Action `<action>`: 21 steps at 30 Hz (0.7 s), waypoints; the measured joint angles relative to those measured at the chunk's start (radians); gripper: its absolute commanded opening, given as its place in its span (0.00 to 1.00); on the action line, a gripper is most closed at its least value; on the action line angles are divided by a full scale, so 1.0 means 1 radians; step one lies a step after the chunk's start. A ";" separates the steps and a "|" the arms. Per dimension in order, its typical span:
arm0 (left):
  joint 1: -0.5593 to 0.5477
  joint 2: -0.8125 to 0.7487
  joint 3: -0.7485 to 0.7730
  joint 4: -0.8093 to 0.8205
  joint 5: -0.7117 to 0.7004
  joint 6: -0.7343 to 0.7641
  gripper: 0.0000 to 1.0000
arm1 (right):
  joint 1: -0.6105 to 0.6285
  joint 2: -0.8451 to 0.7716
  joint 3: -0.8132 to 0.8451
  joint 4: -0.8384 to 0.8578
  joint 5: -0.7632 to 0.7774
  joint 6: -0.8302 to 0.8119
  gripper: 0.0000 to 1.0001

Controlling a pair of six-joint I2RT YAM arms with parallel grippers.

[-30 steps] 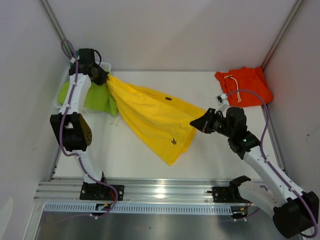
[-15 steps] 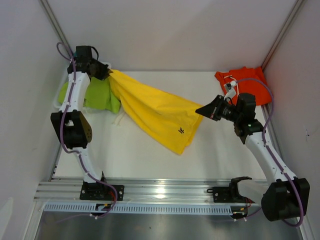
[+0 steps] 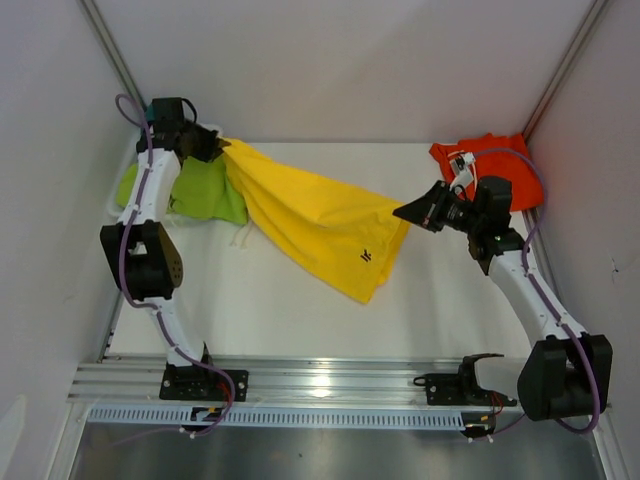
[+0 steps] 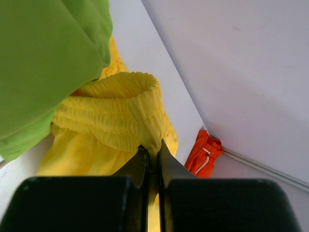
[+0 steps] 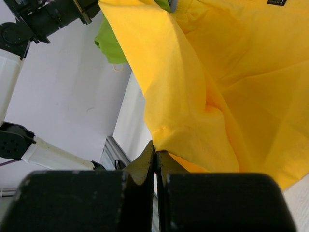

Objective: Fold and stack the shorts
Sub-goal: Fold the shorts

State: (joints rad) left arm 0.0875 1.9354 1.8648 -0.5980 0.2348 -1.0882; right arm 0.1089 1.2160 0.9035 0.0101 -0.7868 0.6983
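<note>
The yellow shorts [image 3: 320,225] hang stretched across the table between my two grippers. My left gripper [image 3: 218,146] at the far left is shut on their gathered waistband [image 4: 116,121]. At the right, my right gripper [image 3: 402,213] is shut on a hem corner of the yellow shorts [image 5: 166,140]. A small dark label [image 3: 367,256] shows on the yellow fabric. The orange shorts [image 3: 490,170] with a white drawstring lie bunched at the far right corner, also visible as orange shorts [image 4: 205,154] in the left wrist view. Lime-green shorts [image 3: 195,195] lie under the left arm.
A white basket [image 3: 118,180] holds the lime-green shorts at the far left. White walls close in on three sides. An aluminium rail [image 3: 320,385] with both arm bases runs along the near edge.
My right gripper has lifted and moved back and to the right with the yellow hem. The left gripper has shifted slightly back. The yellow shorts are now stretched flatter between them.
</note>
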 measured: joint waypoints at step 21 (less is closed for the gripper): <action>0.005 -0.432 -0.351 -0.097 -0.121 0.103 0.00 | 0.144 -0.560 -0.045 -0.342 0.102 -0.098 0.00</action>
State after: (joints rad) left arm 0.0921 1.5032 1.5143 -0.6952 0.1143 -0.9848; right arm 0.2527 0.6563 0.8581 -0.3321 -0.6846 0.5999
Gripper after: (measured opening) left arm 0.027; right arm 0.006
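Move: The left gripper already holds the yellow shorts' far-left corner. The bare near table, where they are being drawn, lies some 33 cm back and 17 cm right of it, about 23 cm below; the green shorts droop 4 cm back, 9 cm left and 12 cm below. From the right gripper, holding the other end, that bare patch is about 11 cm back, 22 cm left and 26 cm below; the red shorts lie 31 cm ahead, 26 cm right and 25 cm below. Keep both grippers shut on the yellow shorts and draw them back together towards the robot's side of the table, the left about 12 cm, the right about 13 cm. Lift the right some 6 cm on the way, tipping its fingers up by roughly 15 degrees; let the left arc up about 4 cm, then start sinking, its left side rolling up slightly. ##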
